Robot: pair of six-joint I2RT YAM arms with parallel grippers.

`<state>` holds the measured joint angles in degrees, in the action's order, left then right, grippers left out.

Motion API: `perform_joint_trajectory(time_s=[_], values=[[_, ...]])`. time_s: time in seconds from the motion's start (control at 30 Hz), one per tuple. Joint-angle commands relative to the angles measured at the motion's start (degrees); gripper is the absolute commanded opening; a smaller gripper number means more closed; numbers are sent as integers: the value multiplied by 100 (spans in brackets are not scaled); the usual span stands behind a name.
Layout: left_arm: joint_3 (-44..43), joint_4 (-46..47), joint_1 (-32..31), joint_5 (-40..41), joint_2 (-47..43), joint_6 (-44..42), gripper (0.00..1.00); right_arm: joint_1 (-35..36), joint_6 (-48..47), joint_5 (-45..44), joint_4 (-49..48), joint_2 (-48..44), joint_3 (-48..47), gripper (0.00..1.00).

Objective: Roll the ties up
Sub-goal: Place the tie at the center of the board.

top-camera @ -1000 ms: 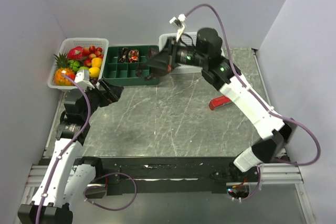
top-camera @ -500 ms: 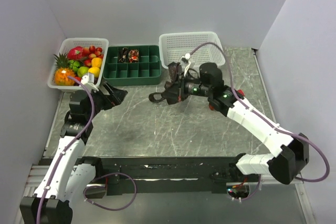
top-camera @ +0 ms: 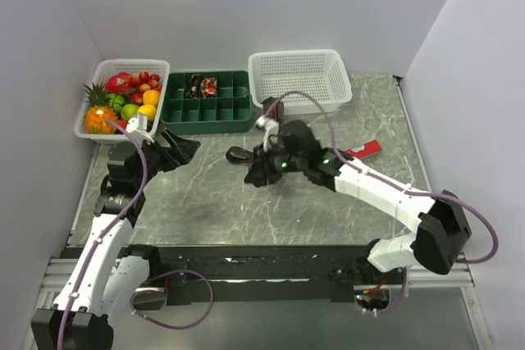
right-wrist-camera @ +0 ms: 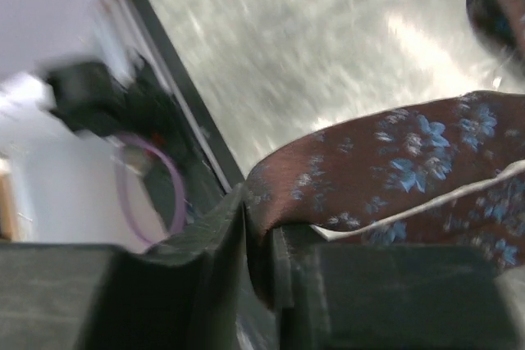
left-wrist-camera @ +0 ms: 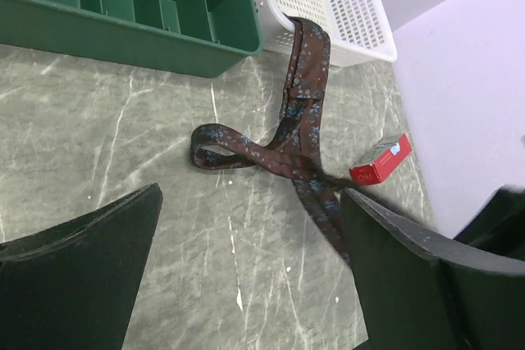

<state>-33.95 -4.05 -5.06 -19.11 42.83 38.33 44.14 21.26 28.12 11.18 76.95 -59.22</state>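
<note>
A dark brown tie [left-wrist-camera: 299, 96] with blue flecks trails from the foot of the white basket [left-wrist-camera: 361, 22] across the table. It bends into a loop [top-camera: 238, 154] near the middle. My right gripper [top-camera: 253, 175] is well above the table just past that loop. In the right wrist view the tie [right-wrist-camera: 394, 170] is wedged in the narrow gap of my right gripper [right-wrist-camera: 261, 219], shut on it. My left gripper [top-camera: 179, 147] hovers to the left, apart from the tie; the left wrist view shows it [left-wrist-camera: 250, 202] open and empty.
A green divided tray [top-camera: 207, 114] stands at the back, with dark bundles [top-camera: 202, 84] in two rear compartments. A fruit basket [top-camera: 123, 64] is at the back left, the white basket [top-camera: 299, 55] at the back right. A red bar [top-camera: 363, 151] lies right of the tie.
My right arm has swung down from beside the tray and basket to the middle of the table, dragging the tie with it. The left arm has barely moved.
</note>
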Motion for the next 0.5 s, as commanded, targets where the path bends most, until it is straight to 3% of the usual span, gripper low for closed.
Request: perform_joint_trajectory(time_s=[0.0, 0.07, 0.1, 0.13, 0.17, 0.2, 0.33, 0.47], values=[[-85, -34, -4, 74, -169, -106, 96, 612, -938, -1217, 1008, 259, -81, 37], [-68, -8, -12, 110, -213, -106, 96, 789, -1018, -1597, 1236, 312, 51, 46], [-50, 10, -4, 101, -214, -97, 96, 798, -1001, -1964, 1377, 277, 95, 63], [-32, 27, -4, 57, -205, -80, 96, 807, -1009, -2116, 1430, 146, 173, 73], [3, 62, -4, 48, -170, -71, 96, 807, -1009, -2292, 1474, 49, 191, 93], [12, 89, -4, 31, -152, -71, 96, 807, -983, -2520, 1562, -47, 200, 99], [56, 186, -13, -22, -64, -53, 96, 719, -1097, -3101, 1633, -373, -35, 99], [73, 212, -13, -22, -47, -62, 96, 394, -914, -2918, 1694, 91, -501, 99]])
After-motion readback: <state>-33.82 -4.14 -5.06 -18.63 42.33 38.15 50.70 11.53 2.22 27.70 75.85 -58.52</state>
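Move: The right hand still holds the tie's near end; the board's centre lies about 6 cm ahead, 3 cm left and 18 cm below. From this hand, the green tray is some 24 cm ahead and 15 cm left, the white basket 29 cm ahead and 11 cm right. For the left hand the board's centre is roughly 19 cm right, 2 cm back, 20 cm below. Tipping down, the right hand sinks about 8 cm, opens wide to release the tie, then swings left, rising. ##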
